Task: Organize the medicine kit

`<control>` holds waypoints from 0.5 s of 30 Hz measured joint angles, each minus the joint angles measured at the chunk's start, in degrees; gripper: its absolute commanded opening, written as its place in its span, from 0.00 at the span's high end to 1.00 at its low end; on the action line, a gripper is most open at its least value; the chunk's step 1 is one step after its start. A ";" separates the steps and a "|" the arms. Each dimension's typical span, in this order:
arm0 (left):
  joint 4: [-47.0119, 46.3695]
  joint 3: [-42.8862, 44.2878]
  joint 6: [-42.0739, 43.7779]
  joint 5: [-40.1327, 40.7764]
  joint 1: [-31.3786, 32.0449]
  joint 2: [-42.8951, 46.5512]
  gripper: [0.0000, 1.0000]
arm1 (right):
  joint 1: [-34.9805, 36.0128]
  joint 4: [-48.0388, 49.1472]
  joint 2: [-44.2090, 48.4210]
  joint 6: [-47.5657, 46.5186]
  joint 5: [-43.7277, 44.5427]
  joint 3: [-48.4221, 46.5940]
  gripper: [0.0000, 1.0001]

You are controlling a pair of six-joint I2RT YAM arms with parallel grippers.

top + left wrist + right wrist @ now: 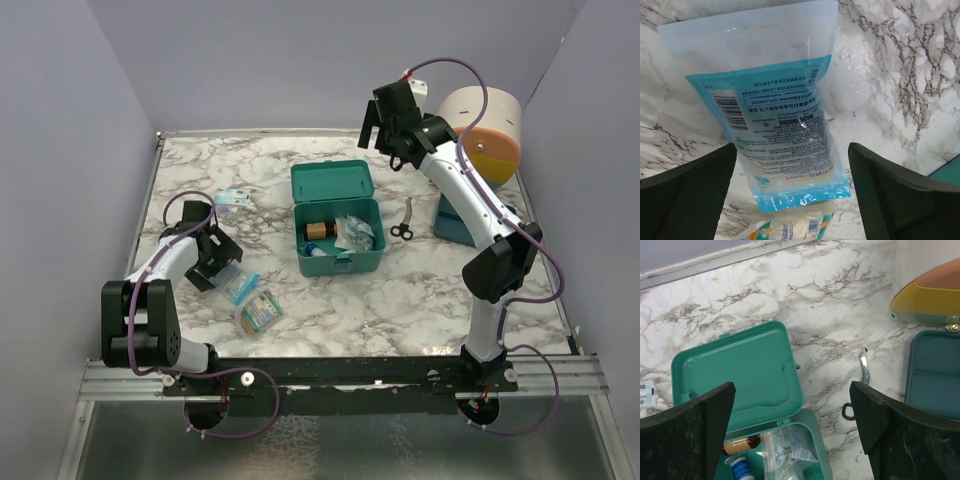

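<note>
The medicine kit is a teal box standing open mid-table, its lid laid back. Inside are a brown bottle, a white and blue bottle and clear packets. My left gripper is low over a blue and clear packet at the left. In the left wrist view this packet lies flat between the open fingers, with neither finger touching it. My right gripper is raised behind the kit, open and empty. The right wrist view looks down on the lid and the contents.
A green and orange packet lies next to the blue one, its end visible as a packet below it. A small packet lies at the back left. Scissors lie right of the kit. A flat teal tray and a round drawer unit stand at the right.
</note>
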State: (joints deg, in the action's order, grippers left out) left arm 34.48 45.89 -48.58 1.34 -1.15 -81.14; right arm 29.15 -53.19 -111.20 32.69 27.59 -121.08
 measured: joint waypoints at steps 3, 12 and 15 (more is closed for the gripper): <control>-1.49 -1.79 -0.50 0.00 -0.44 0.00 0.17 | 0.00 -0.07 0.04 0.00 0.00 0.76 0.00; -3.56 -3.85 -0.83 0.00 -1.79 0.55 0.73 | -0.02 -0.09 0.04 0.00 0.00 1.14 0.00; -3.39 -3.30 -0.33 -0.04 -1.79 0.55 0.76 | -0.24 -0.04 0.11 0.04 0.00 1.31 0.00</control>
State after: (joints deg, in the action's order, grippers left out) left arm 31.09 42.59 -48.90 1.30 -2.94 -80.60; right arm 28.91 -53.23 -111.09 32.73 27.59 -119.77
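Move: The blue-and-white pouch lies almost directly under the open left fingers, its middle about 1 cm ahead and some 2 cm below. A white-and-green pack lies roughly 8 cm to the right and 8 cm back, and the small white packets about 15 cm ahead and 3 cm right. The open green box is some 25 cm right and 8 cm ahead. From the right hand, the pouch is about 33 cm left, 19 cm back and 26 cm below. Down by only about 1 cm, with a slight drift to its left, the left hand settles over the pouch and then all but stays there while its wide-open fingers close to roughly a quarter of their opening. They pinch the pouch across its width, nearer the blue-edged end, the fingers still pointing down and slightly forward. ##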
